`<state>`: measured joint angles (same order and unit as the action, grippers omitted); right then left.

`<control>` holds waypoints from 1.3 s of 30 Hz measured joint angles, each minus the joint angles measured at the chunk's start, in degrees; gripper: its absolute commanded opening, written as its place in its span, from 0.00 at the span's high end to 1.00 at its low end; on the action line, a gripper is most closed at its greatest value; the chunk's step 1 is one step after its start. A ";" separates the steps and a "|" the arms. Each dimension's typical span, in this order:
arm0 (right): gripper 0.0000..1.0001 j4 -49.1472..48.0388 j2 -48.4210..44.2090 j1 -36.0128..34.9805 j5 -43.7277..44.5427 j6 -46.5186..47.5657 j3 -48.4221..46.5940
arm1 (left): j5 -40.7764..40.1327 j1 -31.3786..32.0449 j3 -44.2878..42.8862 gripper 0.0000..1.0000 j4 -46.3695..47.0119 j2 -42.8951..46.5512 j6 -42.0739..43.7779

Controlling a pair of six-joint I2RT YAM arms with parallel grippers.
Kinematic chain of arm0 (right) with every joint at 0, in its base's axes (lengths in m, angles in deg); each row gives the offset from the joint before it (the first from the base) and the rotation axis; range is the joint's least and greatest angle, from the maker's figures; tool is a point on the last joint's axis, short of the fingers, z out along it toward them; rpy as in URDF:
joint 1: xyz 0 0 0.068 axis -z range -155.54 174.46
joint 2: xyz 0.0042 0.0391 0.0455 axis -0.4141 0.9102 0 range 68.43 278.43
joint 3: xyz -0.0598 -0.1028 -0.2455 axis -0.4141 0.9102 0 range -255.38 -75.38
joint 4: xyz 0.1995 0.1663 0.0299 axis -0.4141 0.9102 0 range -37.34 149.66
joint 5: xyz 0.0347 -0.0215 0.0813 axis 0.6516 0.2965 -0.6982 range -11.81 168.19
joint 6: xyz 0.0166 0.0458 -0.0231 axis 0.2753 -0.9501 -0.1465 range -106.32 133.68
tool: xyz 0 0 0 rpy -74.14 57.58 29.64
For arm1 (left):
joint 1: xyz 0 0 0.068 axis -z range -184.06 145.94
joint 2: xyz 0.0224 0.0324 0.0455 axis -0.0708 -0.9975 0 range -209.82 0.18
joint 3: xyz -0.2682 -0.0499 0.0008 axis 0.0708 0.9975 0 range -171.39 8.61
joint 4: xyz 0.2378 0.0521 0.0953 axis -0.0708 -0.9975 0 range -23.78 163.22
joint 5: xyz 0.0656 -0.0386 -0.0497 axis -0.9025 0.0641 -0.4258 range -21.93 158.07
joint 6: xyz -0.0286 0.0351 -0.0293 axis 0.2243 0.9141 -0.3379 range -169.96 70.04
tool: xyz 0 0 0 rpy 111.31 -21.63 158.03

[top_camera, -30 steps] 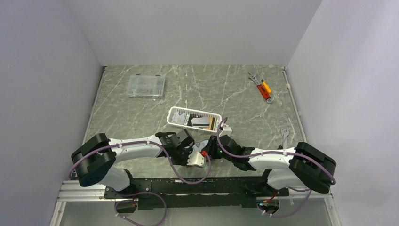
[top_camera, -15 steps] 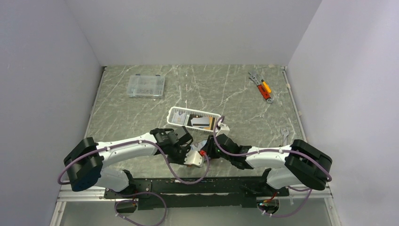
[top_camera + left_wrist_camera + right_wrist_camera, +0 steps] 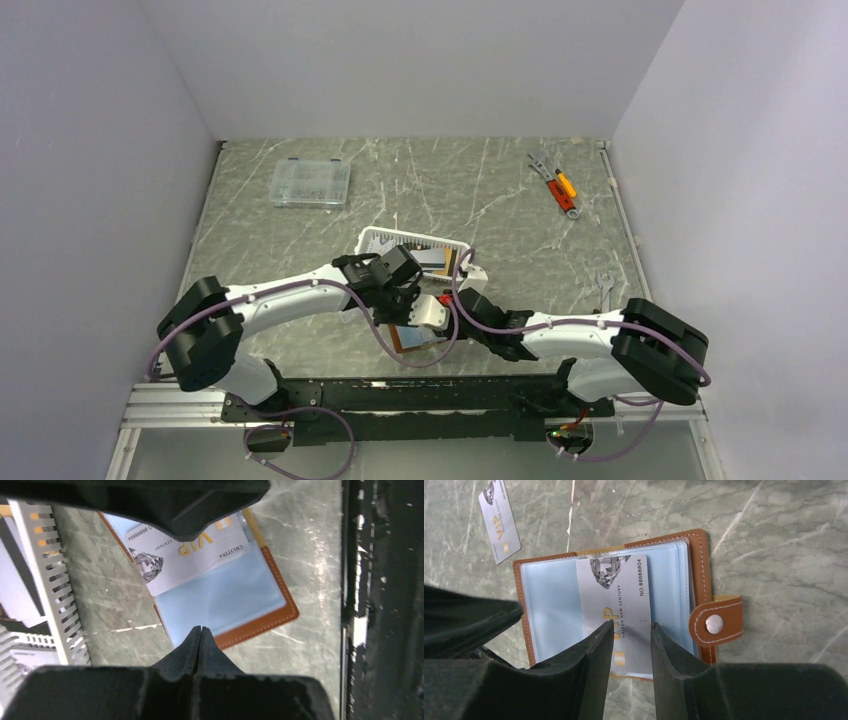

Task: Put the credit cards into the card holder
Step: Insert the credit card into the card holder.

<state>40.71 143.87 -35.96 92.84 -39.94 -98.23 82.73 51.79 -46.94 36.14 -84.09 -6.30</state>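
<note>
The card holder point(image 3: 549, 605) lies open on the table, brown leather with a pale blue inside and a snap tab point(image 3: 716, 625) on its right. A grey-white VIP credit card point(image 3: 624, 580) lies lengthwise in its blue sleeve. My right gripper point(image 3: 631, 625) hovers over that card, open, with nothing between its fingers. Another grey-white credit card point(image 3: 499, 515) lies loose on the table beyond the holder. My left gripper point(image 3: 200, 628) is shut and empty, its tips over the edge of the card holder point(image 3: 250, 625). More credit cards point(image 3: 432, 257) lie in the white basket point(image 3: 372, 240).
The white slotted basket point(image 3: 50, 580) stands close beyond the holder. A clear compartment box point(image 3: 311, 183) sits at the back left, hand tools point(image 3: 556, 186) at the back right, and a wrench point(image 3: 604, 284) by the right edge. Both arms crowd the near middle.
My left gripper has drawn back from the holder toward the basket, uncovering the open holder. The right gripper's jaws have narrowed a little and it has stayed almost still over the card.
</note>
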 measured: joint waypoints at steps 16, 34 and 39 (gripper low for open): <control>0.61 2.08 -2.03 -0.59 0.48 -1.53 0.37 | -2.95 1.07 6.71 1.00 4.46 -4.17 2.08; 0.61 -5.92 -3.08 5.38 -10.05 -2.29 5.16 | -4.74 2.34 15.37 1.00 14.32 3.13 0.00; 0.63 -7.69 -1.01 5.62 -12.33 -2.40 4.46 | -5.42 2.75 15.43 1.00 14.45 3.13 -0.07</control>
<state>33.02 142.87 -30.34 80.52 -42.35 -93.77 77.31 54.55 -31.51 50.59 -80.96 -6.36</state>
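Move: The card holder's left edge lies about 5 cm below the closed left fingers, some 2 cm to their left and 1 cm back. The VIP card on its open page is about 3 cm ahead of that hand, 5 cm to its right and 6 cm down; the white basket is 17 cm ahead, 4 cm right. From the part-open right fingers, the VIP card is roughly 2 cm ahead, 2 cm left and just below. The card holder's left edge is met from above by the closed left fingertips, which drop quickly about 5 cm while sliding some 2 cm left and slightly back, then stay there as the wrist tilts a few degrees. At the VIP card's near end the right fingers keep their part-open gap, shift right, then left again by 1 to 2 cm, and roll about 10 degrees, left side up. ##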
